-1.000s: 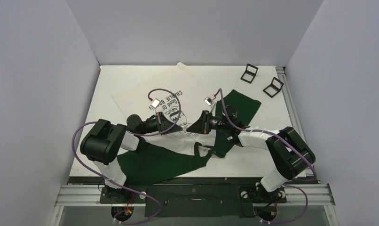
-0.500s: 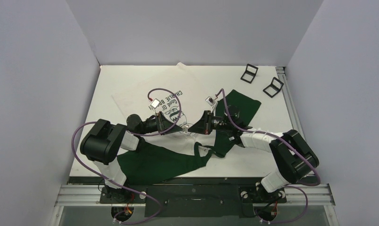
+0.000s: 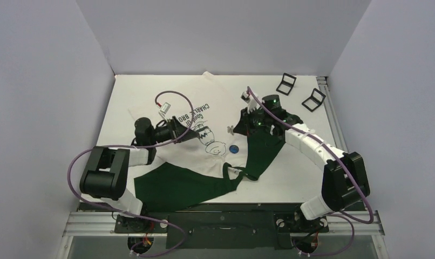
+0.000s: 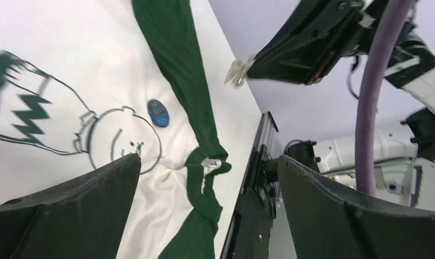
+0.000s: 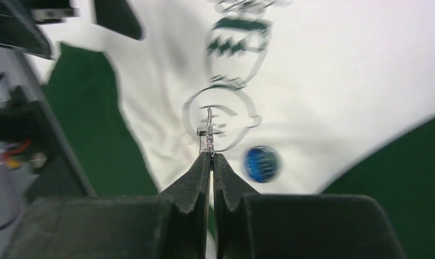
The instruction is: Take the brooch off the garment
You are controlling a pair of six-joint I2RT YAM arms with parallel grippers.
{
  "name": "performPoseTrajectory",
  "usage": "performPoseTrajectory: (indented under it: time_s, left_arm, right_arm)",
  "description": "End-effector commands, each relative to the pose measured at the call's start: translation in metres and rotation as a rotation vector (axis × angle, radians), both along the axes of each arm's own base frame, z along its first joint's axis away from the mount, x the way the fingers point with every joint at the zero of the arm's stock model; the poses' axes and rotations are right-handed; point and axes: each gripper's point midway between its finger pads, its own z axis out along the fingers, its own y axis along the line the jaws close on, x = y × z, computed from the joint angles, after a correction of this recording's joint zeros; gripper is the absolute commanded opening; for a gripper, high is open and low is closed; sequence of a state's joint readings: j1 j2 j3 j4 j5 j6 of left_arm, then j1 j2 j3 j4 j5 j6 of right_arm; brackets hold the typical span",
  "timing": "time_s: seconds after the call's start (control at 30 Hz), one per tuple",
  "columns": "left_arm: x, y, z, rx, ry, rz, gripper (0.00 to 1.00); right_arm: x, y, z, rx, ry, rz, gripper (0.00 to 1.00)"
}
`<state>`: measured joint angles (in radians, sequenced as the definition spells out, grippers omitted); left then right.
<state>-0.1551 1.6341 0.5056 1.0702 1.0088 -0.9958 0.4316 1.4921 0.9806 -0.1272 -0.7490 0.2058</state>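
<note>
The white T-shirt (image 3: 215, 97) with dark green sleeves and a cartoon face lies spread on the table; it also shows in the left wrist view (image 4: 53, 65) and the right wrist view (image 5: 323, 81). My right gripper (image 3: 236, 127) (image 5: 211, 155) is shut on a small sparkly silver brooch (image 5: 210, 129) (image 3: 230, 128) (image 4: 238, 72), held in the air above the shirt, clear of the cloth. My left gripper (image 3: 177, 127) (image 4: 207, 159) is open and empty, low over the shirt's left side near the lettering.
A round blue badge (image 3: 234, 149) (image 4: 158, 113) (image 5: 262, 163) sits on the shirt beside the cartoon face. The bunched green collar (image 3: 234, 175) lies towards the near edge. Two small black stands (image 3: 286, 83) (image 3: 313, 100) are at the back right. Walls close three sides.
Both grippers have drawn apart from the shirt's middle. The right one rose and moved back and to the right with the brooch. The left one pulled back to the left, open.
</note>
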Motion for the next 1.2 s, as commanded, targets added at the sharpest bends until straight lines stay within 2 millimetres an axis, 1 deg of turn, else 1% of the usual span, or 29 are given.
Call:
performPoseTrajectory:
  time_s: [0.0,0.03,0.07,0.1,0.13,0.2,0.23,0.27,0.3,0.33,0.37,0.4,0.43,0.47,0.5,0.53,0.57,0.6,0.63,0.77,0.9,0.93,0.97,1.0,1.03,1.07,1.1,1.13,1.17]
  left_arm:
    - [0.026,0.024,0.009,0.211,-0.098,0.056,0.96]
    - [0.03,0.028,0.01,0.265,-0.16,0.058,0.96]
    - [0.033,0.033,0.016,0.305,-0.157,0.078,0.96]
    - [0.036,0.037,0.02,0.347,-0.208,0.082,0.96]
    - [0.039,0.041,0.028,0.374,-0.203,0.098,0.96]
    - [0.043,0.047,0.038,0.409,-0.208,0.107,0.96]
    - [0.044,0.05,0.041,0.418,-0.214,0.112,0.96]
    - [0.046,0.051,0.049,0.419,-0.225,0.116,0.96]
    - [0.044,0.051,0.051,0.426,-0.229,0.109,0.96]
    - [0.043,0.052,0.058,0.432,-0.232,0.103,0.96]
    - [0.043,0.052,0.062,0.441,-0.251,0.096,0.96]
    - [0.042,0.052,0.068,0.448,-0.248,0.089,0.96]
    - [0.044,0.053,0.076,0.459,-0.277,0.085,0.96]
    - [0.04,0.053,0.075,0.466,-0.26,0.076,0.96]
    - [0.04,0.054,0.079,0.471,-0.277,0.074,0.96]
    - [0.038,0.054,0.078,0.473,-0.267,0.069,0.96]
    - [0.036,0.053,0.079,0.471,-0.263,0.062,0.96]
    - [0.036,0.053,0.079,0.469,-0.26,0.061,0.96]
    - [0.034,0.052,0.078,0.463,-0.254,0.055,0.96]
    - [0.033,0.049,0.077,0.438,-0.254,0.04,0.96]
    - [0.031,0.046,0.08,0.408,-0.244,0.02,0.96]
    - [0.029,0.045,0.081,0.397,-0.238,0.014,0.96]
    - [0.03,0.044,0.081,0.391,-0.237,0.011,0.96]
    - [0.028,0.043,0.081,0.379,-0.226,0.004,0.96]
    - [0.029,0.042,0.081,0.373,-0.23,0.004,0.96]
    - [0.029,0.042,0.081,0.363,-0.221,0.001,0.96]
    - [0.029,0.042,0.081,0.358,-0.221,0.0,0.96]
    - [0.029,0.042,0.081,0.352,-0.216,-0.002,0.96]
    - [0.03,0.042,0.082,0.349,-0.217,-0.003,0.96]
  right_arm:
    - [0.047,-0.073,0.021,-0.382,-0.249,-0.015,0.0]
    - [0.06,-0.089,0.022,-0.464,-0.282,-0.056,0.0]
    - [0.073,-0.101,0.027,-0.531,-0.337,-0.055,0.0]
    - [0.085,-0.117,0.029,-0.619,-0.372,-0.103,0.0]
    - [0.098,-0.127,0.031,-0.688,-0.424,-0.091,0.0]
    - [0.123,-0.158,0.035,-0.873,-0.49,-0.14,0.0]
    - [0.133,-0.164,0.027,-0.917,-0.492,-0.137,0.0]
    - [0.146,-0.177,0.037,-0.988,-0.528,-0.159,0.0]
    - [0.157,-0.185,0.027,-1.029,-0.515,-0.156,0.0]
    - [0.169,-0.193,0.037,-1.078,-0.544,-0.161,0.0]
    - [0.179,-0.203,0.024,-1.125,-0.527,-0.136,0.0]
    - [0.191,-0.21,0.033,-1.157,-0.543,-0.159,0.0]
    - [0.2,-0.221,0.019,-1.196,-0.517,-0.139,0.0]
    - [0.213,-0.225,0.021,-1.213,-0.523,-0.152,0.0]
    - [0.22,-0.235,0.015,-1.234,-0.511,-0.146,0.0]
    - [0.231,-0.239,0.025,-1.241,-0.53,-0.172,0.0]
    - [0.244,-0.246,0.025,-1.253,-0.533,-0.184,0.0]
    - [0.25,-0.25,0.025,-1.265,-0.532,-0.194,0.0]
    - [0.262,-0.255,0.024,-1.274,-0.533,-0.204,0.0]
    - [0.291,-0.271,0.013,-1.298,-0.519,-0.224,0.0]
    - [0.311,-0.277,0.002,-1.315,-0.519,-0.232,0.0]
    - [0.315,-0.278,-0.008,-1.32,-0.511,-0.228,0.0]
    - [0.321,-0.278,-0.002,-1.319,-0.526,-0.241,0.0]
    - [0.324,-0.279,-0.011,-1.322,-0.517,-0.234,0.0]
    - [0.329,-0.28,-0.005,-1.319,-0.533,-0.247,0.0]
    - [0.332,-0.28,-0.014,-1.325,-0.524,-0.236,0.0]
    - [0.336,-0.28,-0.008,-1.325,-0.539,-0.246,0.0]
    - [0.339,-0.281,-0.013,-1.331,-0.54,-0.241,0.0]
    - [0.342,-0.281,-0.011,-1.334,-0.548,-0.247,0.0]
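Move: The nearer-to-hand of two open black cases, where the brooch already in the right fingers is going, lies about 43 cm ahead of the right hand, 30 cm to its right and 15 cm lower. The second case stands 31 cm ahead and 43 cm right; the green sleeve's middle is 10 cm ahead, 16 cm right. The blue button lies 2 cm ahead, 2 cm left, beneath. From the left hand the first case is about 42 cm ahead, 50 cm right. The brooch, still pinched in the shut right fingers, is carried forward about 34 cm and right some 27 cm, over the green sleeve towards the first case. That hand rises slightly, then sinks below its starting height while its fingers swing from pointing left to forward and down. The open, empty left hand rises some 6.5 cm and shifts left, going forward, then partly back. ##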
